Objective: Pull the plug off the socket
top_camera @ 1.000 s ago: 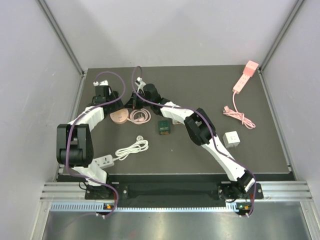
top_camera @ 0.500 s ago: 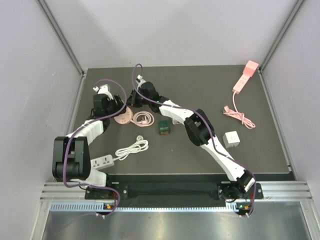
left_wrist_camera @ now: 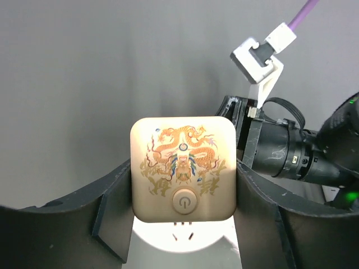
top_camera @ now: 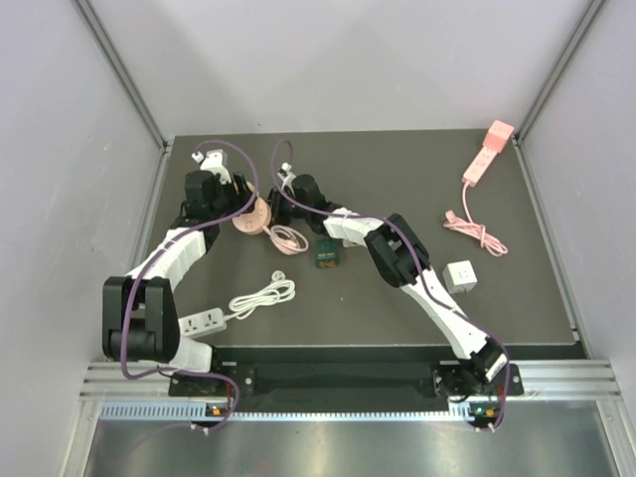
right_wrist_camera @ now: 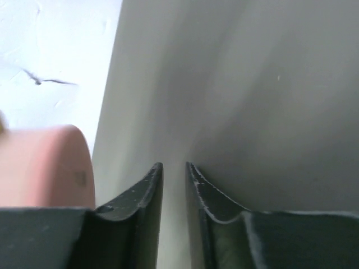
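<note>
The socket [left_wrist_camera: 183, 168], a beige cube with a gold dragon print and a power button, sits squeezed between my left gripper's [left_wrist_camera: 183, 188] fingers. The slots in its round white face show empty. From above, the socket [top_camera: 254, 216] is held in the left gripper [top_camera: 246, 211] at the back left of the mat. The pink coiled cable with the plug [top_camera: 288, 238] lies on the mat just right of it, still joined to it. My right gripper [top_camera: 280, 199] hovers beside the socket. Its fingers [right_wrist_camera: 174, 168] stand a narrow gap apart with nothing between them; a pink rounded edge [right_wrist_camera: 42, 165] shows at their left.
A white power strip [top_camera: 204, 320] with its coiled cable [top_camera: 263, 295] lies front left. A small green box [top_camera: 326, 252] sits mid-mat, a white cube adapter [top_camera: 459, 276] to the right. A pink power strip [top_camera: 485, 154] and its cable [top_camera: 475, 231] lie back right. Walls enclose the mat.
The left gripper has carried the socket up and toward the back right, away from the cable coil. The right gripper's jaws have parted slightly and the coil is still joined to the socket.
</note>
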Available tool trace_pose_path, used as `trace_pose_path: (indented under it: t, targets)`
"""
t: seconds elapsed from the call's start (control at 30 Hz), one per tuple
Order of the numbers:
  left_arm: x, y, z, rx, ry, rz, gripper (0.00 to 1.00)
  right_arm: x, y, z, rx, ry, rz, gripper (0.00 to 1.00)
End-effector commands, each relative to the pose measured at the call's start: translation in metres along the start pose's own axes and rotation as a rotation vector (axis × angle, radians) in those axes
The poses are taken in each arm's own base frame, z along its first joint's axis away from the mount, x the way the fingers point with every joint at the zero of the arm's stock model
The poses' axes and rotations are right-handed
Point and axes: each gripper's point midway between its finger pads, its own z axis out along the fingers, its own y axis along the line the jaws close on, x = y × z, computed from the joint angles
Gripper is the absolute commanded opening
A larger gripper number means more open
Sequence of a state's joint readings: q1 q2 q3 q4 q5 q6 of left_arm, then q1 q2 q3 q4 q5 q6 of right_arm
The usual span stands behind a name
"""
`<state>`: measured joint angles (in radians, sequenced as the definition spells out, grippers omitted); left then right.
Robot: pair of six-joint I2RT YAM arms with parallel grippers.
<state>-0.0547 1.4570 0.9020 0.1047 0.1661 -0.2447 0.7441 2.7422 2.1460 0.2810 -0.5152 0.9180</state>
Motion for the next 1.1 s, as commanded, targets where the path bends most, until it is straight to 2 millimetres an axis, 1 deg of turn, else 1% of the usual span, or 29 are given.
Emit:
trace_pose_path:
  t: [0.0, 0.07, 0.1, 0.17, 0.2, 0.23, 0.27, 0.3, 0.33, 0.37, 0.4, 0.47, 0.7, 0.73, 0.8, 0.87, 0.9, 0.93, 1.0, 1.03, 1.07]
  targets:
    - [-0.066, -0.019, -0.021, 0.038, -0.194, 0.068, 0.0, -0.019, 0.049, -0.017, -0.134, 0.019, -0.064, 0.3]
    - [-0.067, -0.016, -0.023, 0.022, -0.195, 0.075, 0.0, -0.022, 0.058, -0.022, -0.147, 0.018, -0.11, 0.35]
    - [-0.068, -0.016, -0.023, 0.02, -0.195, 0.081, 0.0, -0.023, 0.064, -0.028, -0.145, 0.013, -0.13, 0.41]
    - [-0.067, -0.012, -0.023, -0.001, -0.195, 0.08, 0.0, -0.03, 0.064, -0.036, -0.132, -0.005, -0.177, 0.47]
    - [-0.067, -0.011, -0.023, -0.007, -0.197, 0.08, 0.0, -0.032, 0.066, -0.041, -0.134, -0.014, -0.185, 0.52]
    - [-0.067, -0.01, -0.023, -0.015, -0.196, 0.079, 0.0, -0.036, 0.068, -0.045, -0.144, -0.023, -0.188, 0.54]
    - [-0.067, -0.008, -0.023, -0.027, -0.197, 0.074, 0.0, -0.044, 0.065, -0.052, -0.151, -0.04, -0.165, 0.55]
    - [-0.067, -0.007, -0.024, -0.031, -0.196, 0.074, 0.0, -0.044, 0.064, -0.058, -0.167, -0.04, -0.153, 0.58]
    - [-0.065, -0.006, -0.024, -0.036, -0.191, 0.071, 0.0, -0.053, 0.07, -0.063, -0.21, -0.079, -0.172, 0.59]
    - [-0.065, -0.005, -0.024, -0.04, -0.191, 0.07, 0.0, -0.063, 0.07, -0.071, -0.225, -0.106, -0.154, 0.61]
    - [-0.064, -0.004, -0.024, -0.048, -0.186, 0.069, 0.0, -0.064, 0.068, -0.075, -0.234, -0.112, -0.147, 0.62]
    - [-0.062, -0.002, -0.024, -0.056, -0.18, 0.069, 0.0, -0.074, 0.072, -0.081, -0.268, -0.137, -0.162, 0.63]
    - [-0.057, 0.0, -0.024, -0.068, -0.156, 0.046, 0.0, -0.072, 0.087, -0.083, -0.33, -0.135, -0.197, 0.67]
    - [-0.054, 0.0, -0.025, -0.069, -0.144, 0.043, 0.0, -0.07, 0.09, -0.083, -0.343, -0.133, -0.193, 0.67]
    - [-0.055, 0.001, -0.027, -0.074, -0.15, 0.045, 0.0, -0.068, 0.103, -0.086, -0.394, -0.137, -0.215, 0.71]
    - [-0.055, 0.0, -0.029, -0.073, -0.153, 0.045, 0.0, -0.06, 0.117, -0.086, -0.443, -0.117, -0.221, 0.75]
    - [-0.054, 0.0, -0.03, -0.07, -0.152, 0.045, 0.0, -0.056, 0.119, -0.086, -0.453, -0.108, -0.219, 0.75]
    - [-0.056, -0.001, -0.031, -0.069, -0.155, 0.045, 0.0, -0.048, 0.125, -0.083, -0.468, -0.091, -0.214, 0.76]
    - [-0.06, -0.002, -0.032, -0.068, -0.162, 0.048, 0.0, -0.038, 0.126, -0.078, -0.475, -0.063, -0.209, 0.76]
    - [-0.062, -0.003, -0.033, -0.064, -0.166, 0.047, 0.0, -0.03, 0.13, -0.073, -0.478, -0.046, -0.209, 0.75]
    - [-0.065, -0.005, -0.034, -0.058, -0.174, 0.047, 0.0, -0.026, 0.131, -0.068, -0.482, -0.032, -0.208, 0.74]
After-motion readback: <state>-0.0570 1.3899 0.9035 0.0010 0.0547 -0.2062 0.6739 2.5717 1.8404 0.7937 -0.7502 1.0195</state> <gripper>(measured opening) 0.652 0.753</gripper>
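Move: The socket, a pink disc still on the plug in the left fingers, lies about 3 cm nearer the base and 4 cm below the left hand. From the right hand it is some 6 cm above, 3 cm back and 2 cm to the left. The pink cord coil lies about 8 cm back, 6 cm right and 3 cm below the right hand; the green cube lies roughly 11 cm back and 15 cm right of the right hand. Rightward and up, out from below the socket, goes the right hand, about 6.5 cm to the right with a slight reach forward; still rising, it then swings back towards the base and left to face the disc, almost 9 cm higher in all. Its nearly shut fingers spread wide and the wrist rolls some 20 degrees. The left hand keeps its pinch on the plug, easing about 2 cm left and a little back. ##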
